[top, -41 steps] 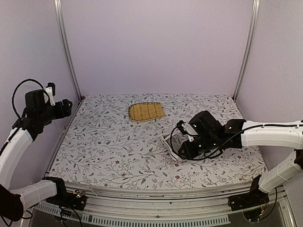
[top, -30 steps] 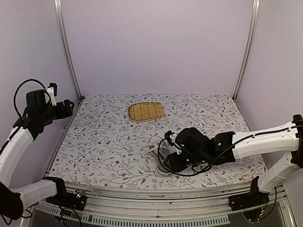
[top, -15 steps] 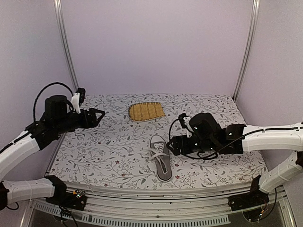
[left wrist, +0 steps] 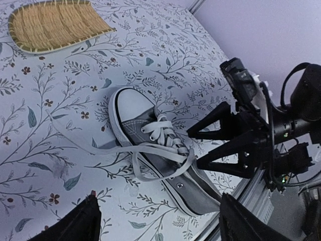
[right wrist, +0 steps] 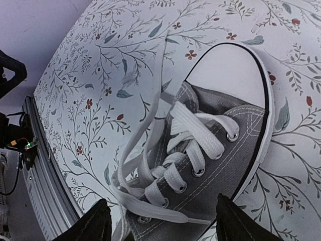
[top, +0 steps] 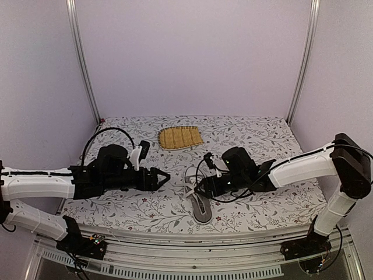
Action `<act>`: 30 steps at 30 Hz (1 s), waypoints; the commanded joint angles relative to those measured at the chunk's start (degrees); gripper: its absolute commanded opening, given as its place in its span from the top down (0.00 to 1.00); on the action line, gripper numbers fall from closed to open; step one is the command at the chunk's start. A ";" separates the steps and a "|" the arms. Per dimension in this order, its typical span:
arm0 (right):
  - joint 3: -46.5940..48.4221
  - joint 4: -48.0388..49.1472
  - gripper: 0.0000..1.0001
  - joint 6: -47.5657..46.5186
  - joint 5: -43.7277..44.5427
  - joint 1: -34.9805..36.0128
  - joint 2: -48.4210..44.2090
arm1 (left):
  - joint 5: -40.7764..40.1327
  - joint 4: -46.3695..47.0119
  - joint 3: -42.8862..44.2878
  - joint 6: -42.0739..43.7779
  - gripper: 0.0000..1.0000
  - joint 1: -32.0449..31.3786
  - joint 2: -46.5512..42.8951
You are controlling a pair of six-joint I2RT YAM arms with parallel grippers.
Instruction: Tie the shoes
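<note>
A small grey sneaker [top: 201,207] with a white toe cap lies near the front middle of the table, toe pointing away. Its white laces [left wrist: 150,158] are untied, and loose ends trail over the cloth on its left side. My right gripper [top: 200,186] hovers open just over the laced part of the shoe [right wrist: 225,145], nothing between its fingers [right wrist: 234,221]. My left gripper [top: 162,177] stands open a short way left of the shoe [left wrist: 150,135], pointing at it and touching nothing. In the left wrist view the right gripper [left wrist: 199,147] shows spread above the shoe's opening.
A yellow woven mat [top: 180,137] lies at the back middle of the floral tablecloth [top: 128,201]. The table's front rail [top: 192,236] runs close behind the shoe's heel. Metal posts stand at the back corners.
The left arm has swung in from the far left wall toward the shoe. The right gripper let go of the shoe, drew back, then came over its laces again.
</note>
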 commanded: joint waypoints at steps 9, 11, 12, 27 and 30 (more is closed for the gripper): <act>0.17 3.98 0.72 -2.31 -7.04 -0.01 3.37 | -3.97 1.94 -3.53 -0.98 0.16 -1.49 -4.79; 0.00 3.32 0.80 -2.00 -6.79 -0.04 2.35 | -4.79 2.29 -3.91 0.32 0.16 -1.51 -4.65; 0.23 2.36 0.86 -1.80 -6.67 -0.06 1.80 | -4.87 2.70 -3.94 0.99 0.15 -1.47 -4.45; 4.18 -11.13 0.97 -4.22 0.50 -0.06 -13.79 | 8.03 24.48 4.38 19.11 0.15 -4.25 16.02; 3.19 -9.63 0.97 -3.64 -0.45 -0.03 -15.61 | 7.38 21.74 8.88 21.24 0.14 -5.00 21.04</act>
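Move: The shoelace to be taken lies just under the right fingers, about 2 cm down, 1 cm to their left and 1 cm back. The shoe's middle is some 2 cm left and 5 cm below that hand, its white toe cap about 9 cm ahead, 3 cm left and 6 cm down. From the left hand the same lace is roughly 15 cm right, 1 cm back and 10 cm lower; the toe cap is 12 cm right, 9 cm ahead and 14 cm lower. The lace across the shoe is pinched between the right fingers, which sink about 2 cm, creeping left and back, and close on it, then draw it up some 11 cm, away from the shoe. The left hand, fingers still wide open, dips and rises slightly, then swings to its right about 8 cm towards the raised lace, turning some 15 degrees clockwise. ##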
